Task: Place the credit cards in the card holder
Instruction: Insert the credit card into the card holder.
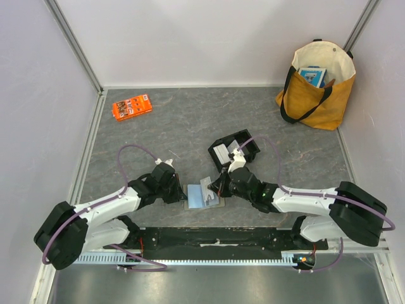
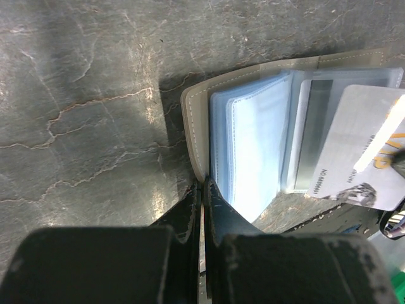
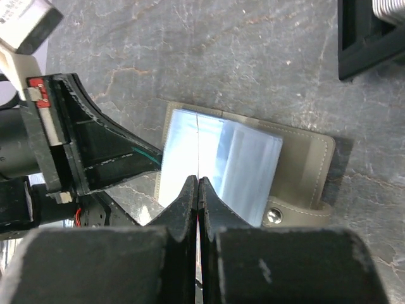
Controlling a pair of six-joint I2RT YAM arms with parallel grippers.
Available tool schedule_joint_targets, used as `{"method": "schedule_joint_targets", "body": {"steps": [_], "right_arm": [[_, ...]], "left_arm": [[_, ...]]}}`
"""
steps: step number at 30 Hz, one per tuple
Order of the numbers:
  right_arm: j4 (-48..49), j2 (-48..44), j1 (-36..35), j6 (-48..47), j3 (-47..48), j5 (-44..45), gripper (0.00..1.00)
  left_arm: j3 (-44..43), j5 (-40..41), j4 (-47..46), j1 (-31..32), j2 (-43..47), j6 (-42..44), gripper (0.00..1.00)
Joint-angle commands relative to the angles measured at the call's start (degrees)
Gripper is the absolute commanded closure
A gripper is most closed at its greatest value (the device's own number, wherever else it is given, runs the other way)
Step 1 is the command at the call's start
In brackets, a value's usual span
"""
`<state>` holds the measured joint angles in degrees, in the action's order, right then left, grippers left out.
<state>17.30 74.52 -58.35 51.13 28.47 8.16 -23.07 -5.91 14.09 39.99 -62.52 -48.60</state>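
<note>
The card holder [image 1: 198,197] lies open on the table between my two arms. Its taupe cover [image 2: 193,120] is spread flat and its pale blue sleeves [image 2: 253,136] fan up. My left gripper [image 2: 204,187] is shut on the left edge of that cover. My right gripper [image 3: 199,182] is shut on a whitish-grey credit card [image 2: 364,142]. From the right wrist this card shows as a thin edge [image 3: 198,142] standing over the sleeves [image 3: 243,161]. More credit cards [image 1: 221,152] lie in the black tray [image 1: 248,144].
An orange packet [image 1: 131,106] lies at the far left of the table. A yellow tote bag [image 1: 316,88] stands at the back right corner. The black tray sits just behind the right gripper [image 1: 219,189]. The holder's snap tab [image 3: 273,216] points toward the right arm.
</note>
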Motion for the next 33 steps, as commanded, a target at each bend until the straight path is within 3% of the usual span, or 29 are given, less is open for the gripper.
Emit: {"method": "schedule_joint_targets", "body": {"steps": [1, 19, 33], "right_arm": [[7.5, 2.0, 0.7, 4.8, -3.2, -1.8, 1.0], [21.7, 10.3, 1.0, 13.2, -9.9, -3.8, 1.0], [26.6, 17.0, 1.0, 15.2, -9.4, -6.2, 1.0]], "left_arm": [[0.1, 1.3, -1.3, 0.3, -1.0, 1.2, 0.98], [0.7, 1.2, -2.0, 0.3, -1.5, 0.6, 0.98], [1.1, 1.1, -2.3, 0.2, -1.6, 0.5, 0.98]]}}
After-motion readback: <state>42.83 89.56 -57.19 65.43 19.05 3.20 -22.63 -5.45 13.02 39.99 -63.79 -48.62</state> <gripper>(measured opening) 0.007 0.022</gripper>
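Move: The right hand grips the VIP card; the open card holder's middle lies roughly 7 cm below, 3 cm to its left and 2 cm back. The black card box stands about 15 cm ahead, 7 cm to the right and 6 cm below the right hand. From the left hand, whose shut fingers are already at the holder's left edge, the holder's middle is about 6 cm right, level ahead and in height. Right hand lowers the still-pinched card about 5 cm onto the holder's blue pages, fingers tipping some 10 degrees downward. ##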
